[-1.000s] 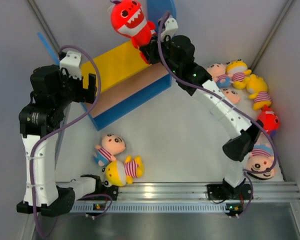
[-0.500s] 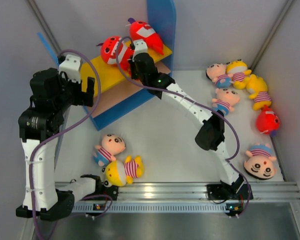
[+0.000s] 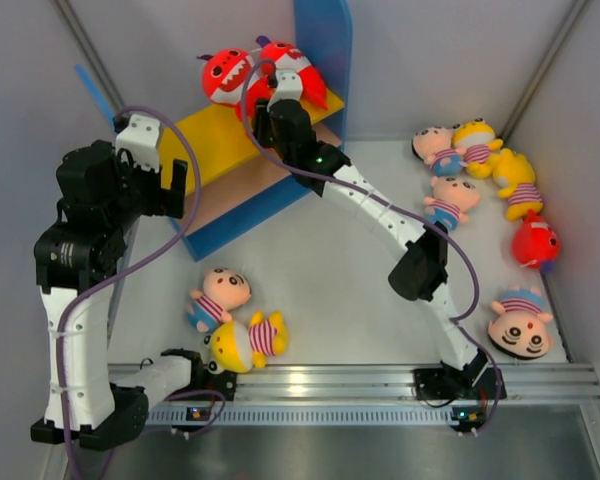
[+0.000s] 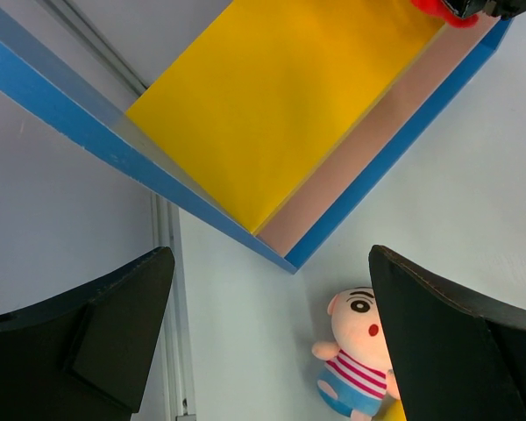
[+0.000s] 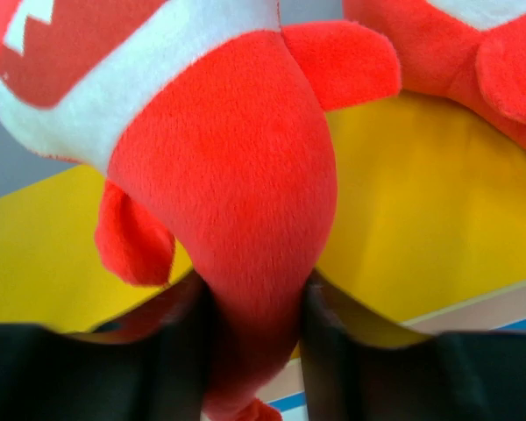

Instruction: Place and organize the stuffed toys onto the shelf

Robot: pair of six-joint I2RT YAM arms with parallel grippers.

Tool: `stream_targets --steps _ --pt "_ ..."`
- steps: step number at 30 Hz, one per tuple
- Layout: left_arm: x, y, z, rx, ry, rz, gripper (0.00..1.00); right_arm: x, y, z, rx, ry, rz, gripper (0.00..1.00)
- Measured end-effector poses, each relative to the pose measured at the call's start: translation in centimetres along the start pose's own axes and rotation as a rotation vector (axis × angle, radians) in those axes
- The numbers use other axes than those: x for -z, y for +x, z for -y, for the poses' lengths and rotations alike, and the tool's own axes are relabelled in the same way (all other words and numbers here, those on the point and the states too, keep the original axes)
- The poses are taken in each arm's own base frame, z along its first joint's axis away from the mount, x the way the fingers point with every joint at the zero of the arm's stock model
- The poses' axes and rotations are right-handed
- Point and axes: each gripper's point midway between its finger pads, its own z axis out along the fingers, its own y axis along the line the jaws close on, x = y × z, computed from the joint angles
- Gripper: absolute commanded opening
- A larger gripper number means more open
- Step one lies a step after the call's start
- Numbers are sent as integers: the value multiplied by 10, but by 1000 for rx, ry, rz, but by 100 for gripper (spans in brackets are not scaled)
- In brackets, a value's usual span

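Note:
The shelf (image 3: pixel 280 190) stands at the back centre, with a yellow top board (image 3: pixel 215 135) and blue sides. My right gripper (image 3: pixel 258 100) is opening to let go of the tail of a red shark (image 3: pixel 225 75) on the top board; it fills the right wrist view (image 5: pixel 228 175). A second red shark (image 3: pixel 292 68) lies beside it on the board (image 5: pixel 473 53). My left gripper (image 3: pixel 172 175) is open and empty, left of the shelf (image 4: pixel 280 114). A pink-faced doll (image 3: pixel 218 295) and a yellow doll (image 3: pixel 245 340) lie on the table at front left.
Several more toys lie along the right side: a pink-faced doll (image 3: pixel 435 145), yellow dolls (image 3: pixel 475 135) (image 3: pixel 515 180), another pink-faced doll (image 3: pixel 450 200), a red shark (image 3: pixel 535 240) and a pink-faced doll (image 3: pixel 520 322). The pink-faced doll also shows in the left wrist view (image 4: pixel 359 351).
My right gripper has carried the red shark down from above the shelf onto the yellow top board, beside the other shark. The left arm has barely moved.

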Motion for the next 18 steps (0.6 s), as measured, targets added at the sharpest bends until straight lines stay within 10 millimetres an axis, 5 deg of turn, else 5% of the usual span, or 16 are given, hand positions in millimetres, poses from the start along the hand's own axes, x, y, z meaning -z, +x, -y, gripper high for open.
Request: stream_targets --steps 3,12,18 --pt "2 0 -2 -3 -10 4 99 -3 -2 -7 -19 -25 16 64" --pt "5 -1 -3 -11 -14 9 99 -1 6 -13 -26 -48 7 76" --pt "6 -1 -3 -15 -15 13 99 38 3 2 71 -38 -71 87"
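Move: The right hand still holds the red shark toy by its tail; its place on the yellow shelf top lies about 4 cm ahead, 2 cm left and 4 cm below. The second red shark is some 7 cm ahead and 7 cm right, a little lower; the blue side panel stands about 9 cm ahead and 13 cm right. From the left hand that place is roughly 22 cm ahead, 15 cm right and 10 cm down. The right fingers open wide and let go of the shark's tail, then draw back about 4 cm and rightwards. ##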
